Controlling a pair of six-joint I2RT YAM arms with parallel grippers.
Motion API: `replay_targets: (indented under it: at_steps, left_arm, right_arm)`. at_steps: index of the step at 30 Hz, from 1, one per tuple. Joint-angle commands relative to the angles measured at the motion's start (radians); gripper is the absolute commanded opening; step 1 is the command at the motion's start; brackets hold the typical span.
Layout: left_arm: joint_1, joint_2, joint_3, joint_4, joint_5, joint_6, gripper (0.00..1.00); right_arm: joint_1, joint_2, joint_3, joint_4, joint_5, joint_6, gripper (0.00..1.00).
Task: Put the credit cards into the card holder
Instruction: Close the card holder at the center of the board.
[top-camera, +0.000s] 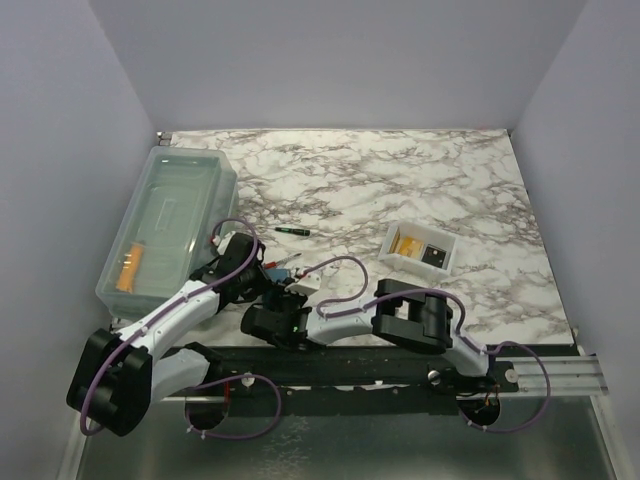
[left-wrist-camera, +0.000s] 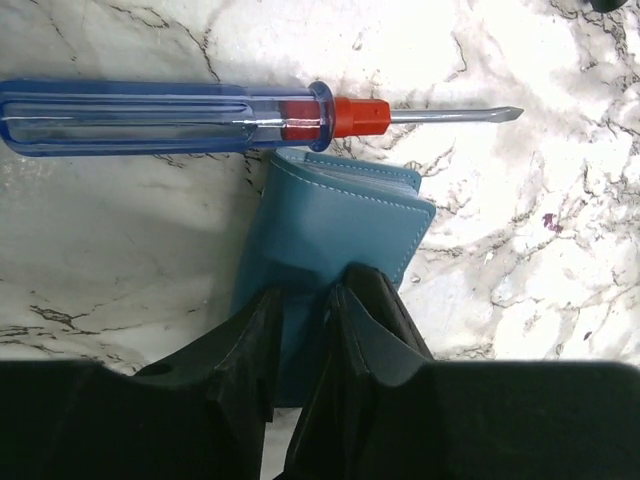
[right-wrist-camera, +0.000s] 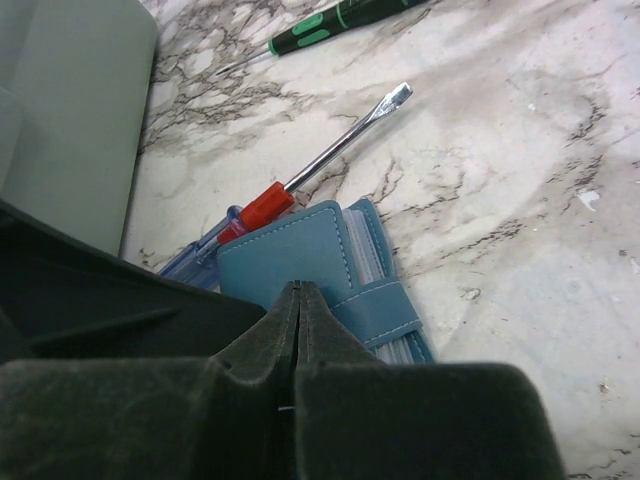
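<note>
The card holder (left-wrist-camera: 335, 215) is a teal-blue folding wallet lying closed on the marble, its snap tab (right-wrist-camera: 385, 305) fastened across the pockets. My left gripper (left-wrist-camera: 305, 295) hovers over its near end with the fingers a little apart, and teal shows through the gap. My right gripper (right-wrist-camera: 297, 288) is shut, its tip resting on the wallet's cover (right-wrist-camera: 290, 250). In the top view both grippers (top-camera: 262, 277) (top-camera: 290, 300) meet near the front edge and hide the wallet. A golden credit card (top-camera: 405, 243) lies in the white tray (top-camera: 445, 262) to the right.
A blue-handled screwdriver (left-wrist-camera: 160, 117) with a red collar lies right against the wallet's far edge. A green-and-black screwdriver (top-camera: 292, 231) lies farther back. A large clear bin (top-camera: 165, 225) holding an orange item (top-camera: 130, 265) stands at the left. The tray also holds a dark item (top-camera: 435, 255).
</note>
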Motion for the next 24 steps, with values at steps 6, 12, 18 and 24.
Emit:
replay_targets:
  at_steps: [6,12,18,24]
  left_arm:
    - [0.0,0.058,-0.043,0.074,-0.015,-0.022,0.29]
    - [0.001,0.003,-0.001,0.069,0.066,0.035,0.34]
    - [0.005,-0.012,0.074,0.043,0.186,0.075,0.46]
    - [0.007,-0.038,0.11,0.015,0.26,0.116,0.56]
  right_arm:
    - [0.121,0.417,-0.17,-0.702,-0.525,-0.127,0.0]
    - [-0.035,-0.094,-0.539,-0.277,-0.665,-0.253,0.01]
    - [-0.145,-0.281,-0.427,-0.339,-0.682,-0.45,0.31]
    - [-0.276,-0.411,-0.344,-0.413,-0.764,-0.545,0.42]
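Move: The card holder lies flat right under both my hands. Its middle is about 1 cm ahead, 2 cm to the right and 2 cm below my left hand, and directly beneath my right hand's closed tips, 1 cm down. The blue screwdriver lies across beyond the holder, its middle some 6 cm ahead of my right hand and 3 cm to its left. The green screwdriver is about 14 cm ahead of my right hand and 3 cm to its right. I keep my shut right fingertips pressing on the strap side of the holder, then sweep that hand about 6 cm right and slightly back, dragging the holder. Then I open the fingers, lift some 3 cm and swing them to point down, turning counter-clockwise. My left hand stays low on the holder at first, then comes off up and to the right by about 4 cm each way, fingers opening wider. ##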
